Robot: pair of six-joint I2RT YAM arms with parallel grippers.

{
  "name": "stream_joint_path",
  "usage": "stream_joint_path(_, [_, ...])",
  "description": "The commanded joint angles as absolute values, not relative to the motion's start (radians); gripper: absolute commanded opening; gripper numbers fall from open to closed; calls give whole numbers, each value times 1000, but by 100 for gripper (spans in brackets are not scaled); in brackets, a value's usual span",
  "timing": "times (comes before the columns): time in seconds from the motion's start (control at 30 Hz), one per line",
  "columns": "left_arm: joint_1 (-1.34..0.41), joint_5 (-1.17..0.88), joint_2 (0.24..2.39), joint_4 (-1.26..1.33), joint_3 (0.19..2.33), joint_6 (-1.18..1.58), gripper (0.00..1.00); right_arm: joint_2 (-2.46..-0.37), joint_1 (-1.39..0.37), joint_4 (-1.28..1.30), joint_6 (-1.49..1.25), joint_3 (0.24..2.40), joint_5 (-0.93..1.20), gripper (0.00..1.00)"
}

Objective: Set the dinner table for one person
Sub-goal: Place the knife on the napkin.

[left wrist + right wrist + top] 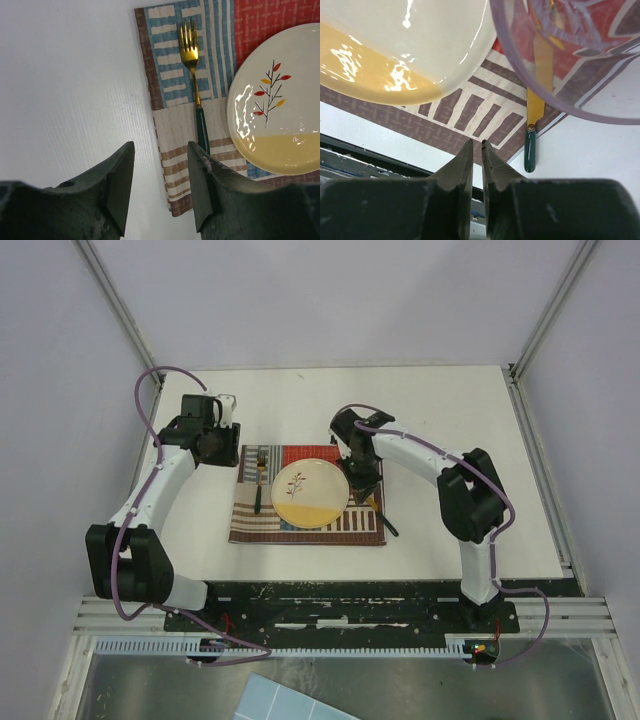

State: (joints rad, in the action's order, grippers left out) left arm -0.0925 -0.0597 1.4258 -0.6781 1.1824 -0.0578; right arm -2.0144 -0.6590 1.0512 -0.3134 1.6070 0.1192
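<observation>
On the white dinner table [450,420] lies a striped patchwork placemat [300,530] with a cream and yellow plate [311,493] at its middle. A gold fork [190,50] with a green handle lies left of the plate. A gold knife [530,150] with a green handle lies at the mat's right edge. A clear purple-tinted glass [517,75] stands over the knife's blade, close to the right wrist camera. My right gripper [477,142] hovers over the mat's right side, its jaws a narrow slit apart and empty. My left gripper [161,147] is open above the mat's left edge.
A black base plate [330,595] and metal rails run along the near edge. Metal frame posts [545,310] rise at the back corners. A light blue tiled sheet [290,700] lies below the rails.
</observation>
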Motion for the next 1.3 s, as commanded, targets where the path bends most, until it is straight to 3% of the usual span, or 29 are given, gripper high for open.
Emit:
stream_joint_path(0.0, [-97,-66,1399,-661,1226,-68,54,-1996,-656,1065,-271,1667,85,19])
stream_joint_path(0.2, [-99,-60,1382,-669,1228,-69,54,-1945,-633,1078,-263,1670,25,19])
stream_joint_path(0.37, [-99,-52,1371,-665,1221,-70,54,-1879,-561,1078,-237,1602,-5,34])
stream_joint_path(0.67, [-108,-55,1352,-630,1193,-66,54,-1745,-468,1042,-136,1474,29,41])
stream_joint_path(1.0, [-148,-46,1382,-617,1159,-87,54,-1802,-214,1051,18,1633,66,43])
stream_joint_path(1.27, [-189,-13,1401,-575,1101,-68,57,-1906,-4,1194,97,1884,158,36])
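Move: The right hand hangs some 4 cm above the napkin, empty, with its fingers almost shut. The knife lies aslant, its middle about 5 cm ahead and 4 cm to the right, its handle running back and right off the napkin. The glass stands roughly 14 cm straight ahead, and the plate's middle is 7 cm ahead and 12 cm to the left. From the left hand the knife is about 35 cm right, 3 cm back and 12 cm lower. The right hand leaves the knife lying, easing a couple of centimetres forward, then swinging right across the knife on the near side of the glass and finally speeding up to the right and forward over bare table, some 20 cm right, 12 cm forward and 9 cm up in all. On the way its fingers spread to a bit under half open, and the wrist tips the fingertips forward and turns clockwise, each by about 15 degrees; the left hand, still half open and empty, rises slightly, then sinks back and drifts 2 cm right towards the napkin. ##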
